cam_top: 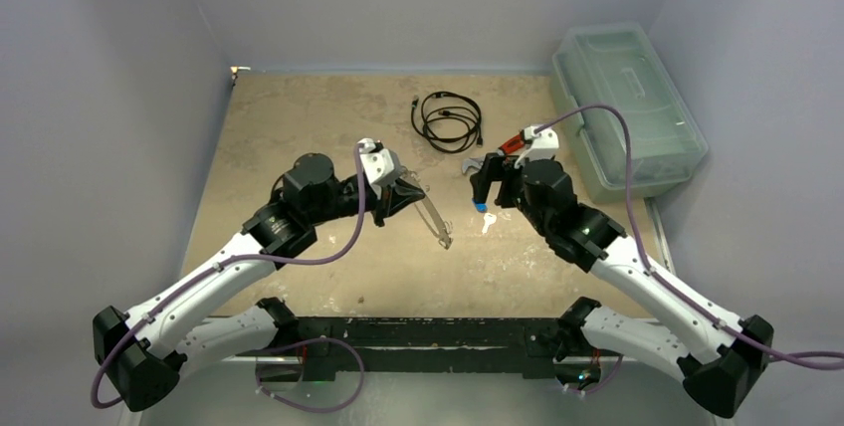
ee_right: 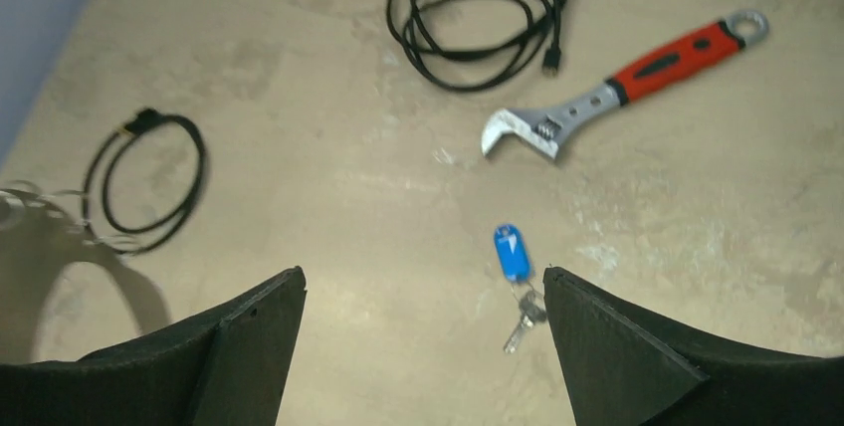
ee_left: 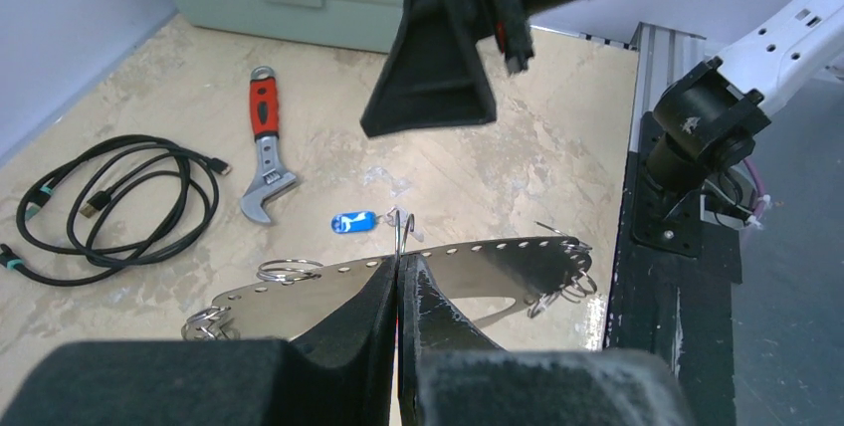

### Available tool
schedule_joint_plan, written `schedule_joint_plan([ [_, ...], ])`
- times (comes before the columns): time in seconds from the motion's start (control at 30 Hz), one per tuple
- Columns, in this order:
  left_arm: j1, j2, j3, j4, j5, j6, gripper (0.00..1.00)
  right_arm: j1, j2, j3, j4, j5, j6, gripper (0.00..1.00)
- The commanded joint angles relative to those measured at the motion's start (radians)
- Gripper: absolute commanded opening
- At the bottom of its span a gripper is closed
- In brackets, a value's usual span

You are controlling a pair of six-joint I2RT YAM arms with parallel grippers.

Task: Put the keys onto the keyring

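The keyring [ee_left: 299, 299] is a flat silvery plate with a wide oval hole and small wire rings along its rim. My left gripper [ee_left: 398, 265] is shut on its edge and holds it well above the table [cam_top: 328, 117]; from above it slants down to the right [cam_top: 438, 223]. The keys lie on the table just past it: a blue tag [ee_right: 511, 252] joined to a small silver key [ee_right: 523, 319], also seen from above [cam_top: 485, 219]. My right gripper [ee_right: 423, 277] hangs open above them, the keys close to its right finger [ee_right: 617, 346]; nothing is between its fingers.
A red-handled wrench [ee_right: 617, 93] lies beyond the keys. Behind it is a coiled black cable [cam_top: 448, 117]. A smaller black cable loop [ee_right: 149, 182] lies to the left in the right wrist view. A pale green lidded box [cam_top: 627, 103] stands at the back right.
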Motion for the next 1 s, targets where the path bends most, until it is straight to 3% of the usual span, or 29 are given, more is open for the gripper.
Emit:
schedule_joint_plan([
  [0.0,-0.007,-0.033,0.004,0.057,0.0,-0.04,0.0,0.002,0.048,0.049,-0.105,0.04,0.06,0.92],
  [0.57,-0.015,-0.039,-0.005,0.065,0.009,-0.043,0.0,0.003,0.186,0.053,-0.083,0.024,0.05,0.94],
  [0.8,-0.017,-0.027,-0.005,0.059,-0.021,-0.041,0.0,0.004,0.299,0.077,-0.089,-0.027,0.027,0.92],
  [0.97,-0.018,-0.028,-0.005,0.05,-0.031,-0.032,0.0,-0.009,0.403,0.086,-0.08,-0.03,0.001,0.84],
])
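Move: The keys with their blue tag lie on the table almost straight below my right hand, about 25 cm down, some 3 cm farther out and 1 cm to its left. The wrench is about 21 cm ahead and 5 cm to the right of that hand, equally low. The ringed metal strip hangs in my left hand, some 15 cm left of my right hand and 9 cm nearer. From my left hand the keys are roughly 10 cm ahead, 16 cm right, 29 cm down. I lower my right hand about 11 cm towards the keys, easing off briefly early on and then sinking faster, and stop short of touching them. As it goes down I tip the fingers some 20 degrees further downward and let the hand's left side dip a little, keeping them wide open. My left hand stays put, still pinching the ringed metal strip. ##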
